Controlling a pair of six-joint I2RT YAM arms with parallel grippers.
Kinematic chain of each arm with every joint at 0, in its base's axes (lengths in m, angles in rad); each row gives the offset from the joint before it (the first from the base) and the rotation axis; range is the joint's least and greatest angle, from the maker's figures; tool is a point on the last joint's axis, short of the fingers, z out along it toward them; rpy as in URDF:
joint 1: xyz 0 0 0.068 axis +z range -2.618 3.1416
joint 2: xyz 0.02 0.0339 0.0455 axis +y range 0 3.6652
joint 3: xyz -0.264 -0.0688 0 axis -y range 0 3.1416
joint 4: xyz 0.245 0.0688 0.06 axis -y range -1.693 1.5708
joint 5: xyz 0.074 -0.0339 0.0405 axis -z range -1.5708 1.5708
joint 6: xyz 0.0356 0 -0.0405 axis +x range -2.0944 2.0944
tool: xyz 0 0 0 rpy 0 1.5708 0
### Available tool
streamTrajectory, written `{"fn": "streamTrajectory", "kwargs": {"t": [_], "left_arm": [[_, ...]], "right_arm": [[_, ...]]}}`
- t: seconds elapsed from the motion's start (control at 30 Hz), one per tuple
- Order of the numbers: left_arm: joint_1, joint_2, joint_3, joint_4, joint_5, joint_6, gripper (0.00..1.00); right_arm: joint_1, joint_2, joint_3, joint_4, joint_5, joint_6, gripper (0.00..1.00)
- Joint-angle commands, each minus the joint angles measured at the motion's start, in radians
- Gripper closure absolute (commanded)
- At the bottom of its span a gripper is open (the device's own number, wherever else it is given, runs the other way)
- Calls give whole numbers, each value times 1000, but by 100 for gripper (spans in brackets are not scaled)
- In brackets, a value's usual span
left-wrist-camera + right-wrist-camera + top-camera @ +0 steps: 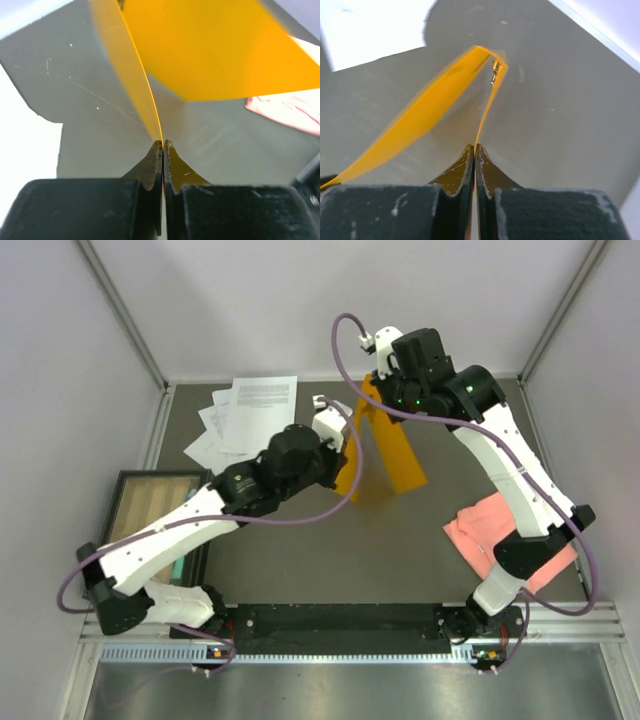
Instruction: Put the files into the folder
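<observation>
The orange-yellow folder [395, 455] stands partly open above the mat, its two covers spread like a tent. My left gripper [345, 445] is shut on the edge of the left cover [140, 85]; in the left wrist view its jaws [163, 142] pinch that thin edge. At the back, my right gripper [375, 368] is shut on the other cover, whose edge [485, 115] runs up from its tips [474, 146]. The metal clip [495, 67] shows inside the fold. The files [245, 415], white printed sheets, lie fanned out at the back left, untouched.
A pink cloth [495, 530] lies at the right under the right arm. A dark shallow box [150, 505] sits at the left edge. Grey walls enclose the mat on three sides.
</observation>
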Motion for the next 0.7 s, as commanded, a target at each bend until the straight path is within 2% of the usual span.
{"fn": "streamTrajectory", "kwargs": {"t": [0.0, 0.17, 0.33, 0.53, 0.67], "left_arm": [[-2, -112, 92, -108, 68, 96, 100], [-2, -213, 108, -223, 49, 70, 100], [-1, -314, 22, -217, 37, 27, 100], [-2, -307, -32, -174, 26, 3, 100], [-2, -239, 31, -200, -7, 24, 98]], "right_arm": [[59, -67, 51, -51, -146, 38, 100], [59, -145, -78, -7, -393, 147, 100], [58, -188, -178, 58, -577, 233, 100], [44, -211, -323, 124, -591, 284, 100], [-29, -268, -510, 240, -664, 334, 100]]}}
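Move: The orange folder hangs pinched between both hands, its middle some 7 cm ahead of the left hand, 10 cm to its right and 7 cm below, and 2 cm back of the right hand, 3 cm left and 10 cm below. From the left hand, the files lie about 26 cm ahead, 27 cm left and 30 cm down, and the black case 5 cm back, 49 cm left. The pink cloth is roughly 16 cm back and 31 cm right of the right hand, 34 cm down. Both hands keep their shut pinch on the folder's two covers and swing it back and left over the clear table, the right hand coming some 10 cm back and 6 cm left, rising barely before sinking about 5 cm while its wrist rolls left side up, tips nose down and turns a little counter-clockwise, some 35 degrees in all. The left hand goes about 8 cm left and 6 cm back, climbing roughly 5 cm and then settling part of the way down, its wrist holding its angle as it slows and just turns back at the end. ##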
